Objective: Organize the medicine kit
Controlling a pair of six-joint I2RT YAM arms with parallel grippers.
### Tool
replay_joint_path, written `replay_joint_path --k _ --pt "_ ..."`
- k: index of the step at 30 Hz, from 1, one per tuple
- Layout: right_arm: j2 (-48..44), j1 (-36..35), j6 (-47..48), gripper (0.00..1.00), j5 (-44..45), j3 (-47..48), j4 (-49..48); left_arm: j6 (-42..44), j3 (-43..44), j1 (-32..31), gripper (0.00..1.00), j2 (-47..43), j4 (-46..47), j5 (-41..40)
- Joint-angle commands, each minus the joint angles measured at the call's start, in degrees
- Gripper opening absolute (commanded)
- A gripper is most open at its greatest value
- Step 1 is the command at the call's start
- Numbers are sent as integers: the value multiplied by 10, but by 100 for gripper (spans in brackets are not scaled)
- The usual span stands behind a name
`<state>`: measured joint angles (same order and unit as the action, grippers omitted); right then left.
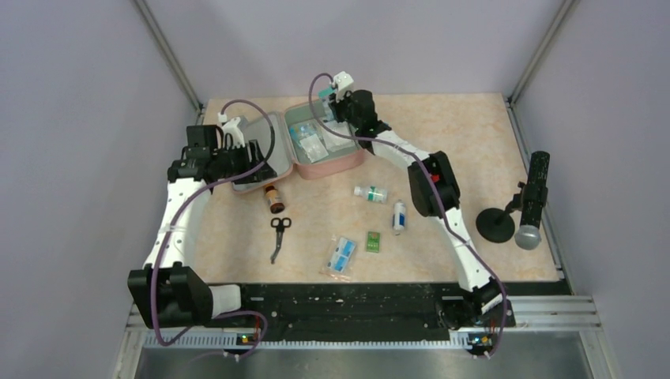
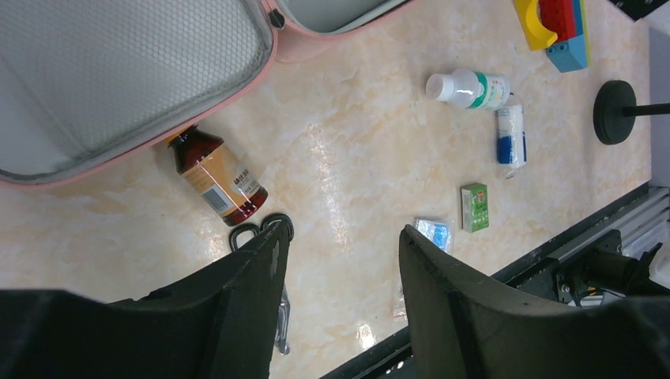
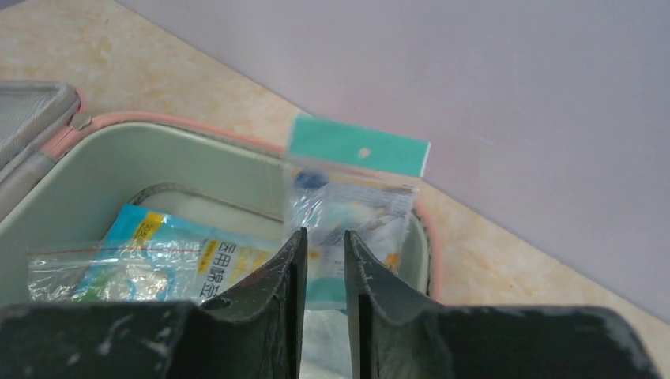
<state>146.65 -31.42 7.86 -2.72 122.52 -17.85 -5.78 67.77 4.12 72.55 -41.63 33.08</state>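
The pink medicine kit [image 1: 333, 165] lies open at the back of the table, its mesh-lined lid [image 2: 118, 71] folded out to the left. My right gripper [image 3: 324, 235] hangs over the kit's grey-green tray [image 3: 158, 150], its jaws a narrow gap apart. A clear packet with a green header [image 3: 355, 197] stands just past the fingertips against the tray's far wall. A blue-printed packet [image 3: 158, 260] lies in the tray. My left gripper [image 2: 341, 237] is open and empty above the table, just in front of the lid.
In front of the kit lie a brown bottle [image 1: 273, 197], scissors [image 1: 278, 237], a white bottle [image 1: 370, 193], a white-and-blue tube [image 1: 399, 216], a green box [image 1: 373, 242] and a blue packet [image 1: 341, 255]. A black stand [image 1: 521, 209] is at the right edge.
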Motion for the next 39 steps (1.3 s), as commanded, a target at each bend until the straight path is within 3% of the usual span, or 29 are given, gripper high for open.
replay_joint_path --k 1,5,13,20,25,31,39 --pt "11 10 -38 28 -70 68 0 11 -11 4 58 -7 8 -4" --pt "-3 9 -53 42 -91 66 13 5 -1 5 58 9 22 -1" --pt "-110 9 -68 48 -130 -3 49 -9 9 5 58 28 43 15" --pt "-325 10 -15 60 -229 -242 86 17 -13 -17 58 15 71 27" --pt "-483 9 98 65 -338 -424 205 14 -44 -39 62 3 90 31" --pt "-639 9 103 65 -305 -600 297 21 -92 -111 63 6 113 70" --pt "-756 10 108 66 -232 -669 341 131 -149 -229 62 69 114 68"
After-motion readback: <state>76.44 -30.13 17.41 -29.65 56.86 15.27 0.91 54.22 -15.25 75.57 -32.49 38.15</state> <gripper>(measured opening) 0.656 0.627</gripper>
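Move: From the right hand, which has the teal-topped packet just ahead-left at its fingertips, the open case's middle is about 4 cm back, 4 left and 12 below; the white bottle lies some 24 cm back, 11 right and 13 below, the blue-labelled tube 33 back and 19 right. From the left hand, the blue bandage packet is roughly 12 cm back, 19 right and 21 below, the green box 8 back and 29 right, the scissors 6 back, straight below-behind. Opening at the case's far part, the right hand lets go of the teal-topped packet, then sweeps back about 33 cm and 13 right in an arc, rising some 10 cm before dipping towards the white bottle, fingers spreading wide, turning counter-clockwise and tipping down. The left hand, open and at first nearly still, swings right, down and back towards the blue bandage packet, turning clockwise. ##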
